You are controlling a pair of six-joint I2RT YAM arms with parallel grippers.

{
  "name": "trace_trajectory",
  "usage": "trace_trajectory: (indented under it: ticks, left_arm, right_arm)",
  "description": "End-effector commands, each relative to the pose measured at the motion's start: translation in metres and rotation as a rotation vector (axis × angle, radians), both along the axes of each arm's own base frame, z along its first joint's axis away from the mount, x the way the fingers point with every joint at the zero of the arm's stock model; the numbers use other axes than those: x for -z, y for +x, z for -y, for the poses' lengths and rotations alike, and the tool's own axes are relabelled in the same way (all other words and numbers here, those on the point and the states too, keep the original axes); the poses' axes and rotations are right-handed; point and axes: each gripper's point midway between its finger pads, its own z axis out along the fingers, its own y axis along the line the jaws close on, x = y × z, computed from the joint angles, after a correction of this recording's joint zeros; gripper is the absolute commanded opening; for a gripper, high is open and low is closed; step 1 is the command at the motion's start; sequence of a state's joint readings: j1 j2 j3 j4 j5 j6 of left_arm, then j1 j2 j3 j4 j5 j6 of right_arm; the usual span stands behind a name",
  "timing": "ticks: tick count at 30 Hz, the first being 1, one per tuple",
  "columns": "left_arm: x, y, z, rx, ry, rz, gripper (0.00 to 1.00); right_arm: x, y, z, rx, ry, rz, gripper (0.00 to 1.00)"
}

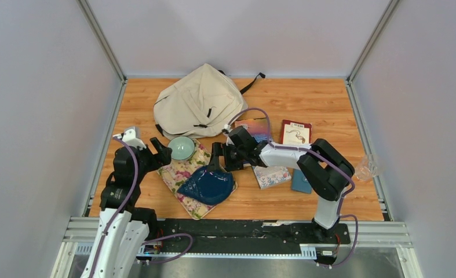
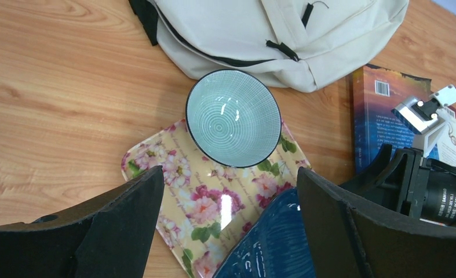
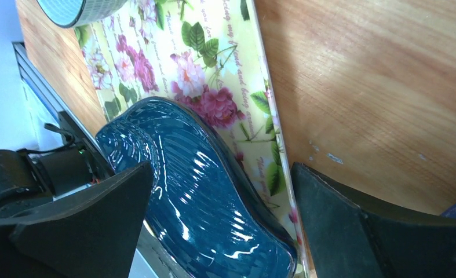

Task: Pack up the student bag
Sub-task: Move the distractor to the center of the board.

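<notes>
The student bag (image 1: 199, 104), cream with black straps, lies at the back of the table, its lower edge (image 2: 283, 35) just beyond a pale green bowl (image 2: 234, 119). The bowl (image 1: 181, 147) sits on the far corner of a floral tray (image 1: 179, 174), and a dark blue leaf-shaped dish (image 1: 208, 185) rests on the tray's near half. My left gripper (image 1: 160, 150) is open, hovering over the tray (image 2: 202, 202) just left of the bowl. My right gripper (image 1: 219, 157) is open too, low over the tray's right edge (image 3: 237, 69) and the blue dish (image 3: 196, 191), holding nothing.
Two books (image 1: 254, 128) (image 1: 295, 132) lie right of the bag. A floral packet (image 1: 272, 175) and a small blue book (image 1: 301, 180) lie under the right forearm. A clear plastic cup (image 1: 367, 168) stands at the right rail. Walls enclose three sides.
</notes>
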State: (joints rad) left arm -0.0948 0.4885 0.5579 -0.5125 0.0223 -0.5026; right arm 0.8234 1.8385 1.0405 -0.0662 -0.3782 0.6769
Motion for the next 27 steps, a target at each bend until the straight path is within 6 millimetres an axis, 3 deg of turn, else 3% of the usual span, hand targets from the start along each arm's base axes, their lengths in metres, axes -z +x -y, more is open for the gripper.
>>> trace_trajectory:
  ticks: [1,5,8,16,27]
  left_arm:
    - [-0.028,0.006,-0.001,0.015,0.02,0.078,0.92]
    - [-0.028,0.005,-0.001,0.014,0.026,0.077,0.92]
    - [-0.029,0.005,-0.002,0.016,0.033,0.079,0.92]
    - [-0.029,0.003,-0.003,0.015,0.037,0.077,0.92]
    - [-0.047,0.001,-0.004,0.014,0.041,0.103,0.92]
  right_arm:
    - [0.0,-0.006,-0.008,0.122,0.054,-0.056,0.99]
    - [-0.007,-0.022,-0.033,0.127,0.131,-0.095,0.99]
    - [-0.003,-0.03,-0.041,0.13,0.096,-0.079,0.99]
    - [-0.008,-0.035,-0.051,0.18,0.14,-0.121,0.99]
    - [-0.02,-0.043,-0.102,0.198,0.285,-0.203,0.99]
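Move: The flowered board's middle lies about 6 cm left of the right hand, 7 cm back and a little lower, its right-hand edge right at the spread fingers. On it, the blue plate's middle is some 4 cm to the hand's left and 9 cm back, and the green bowl's 12 cm left and 4 cm ahead; the blue book is about 13 cm right and 6 cm ahead. From the left hand, the board is roughly 10 cm right, 8 cm back and 15 cm below. The right hand, fingers wide open and angled down to the left, stays low and pushes the flowered board along the table by its right-hand edge with its far finger, travelling about 7 cm to the left and some 3 to 4 cm back towards the bases. It starts off leftward, bends left and back midway, then finishes almost straight left while the wrist turns about 10 degrees clockwise and tilts slightly; the empty left hand, still open, merely rises some 2 cm. ##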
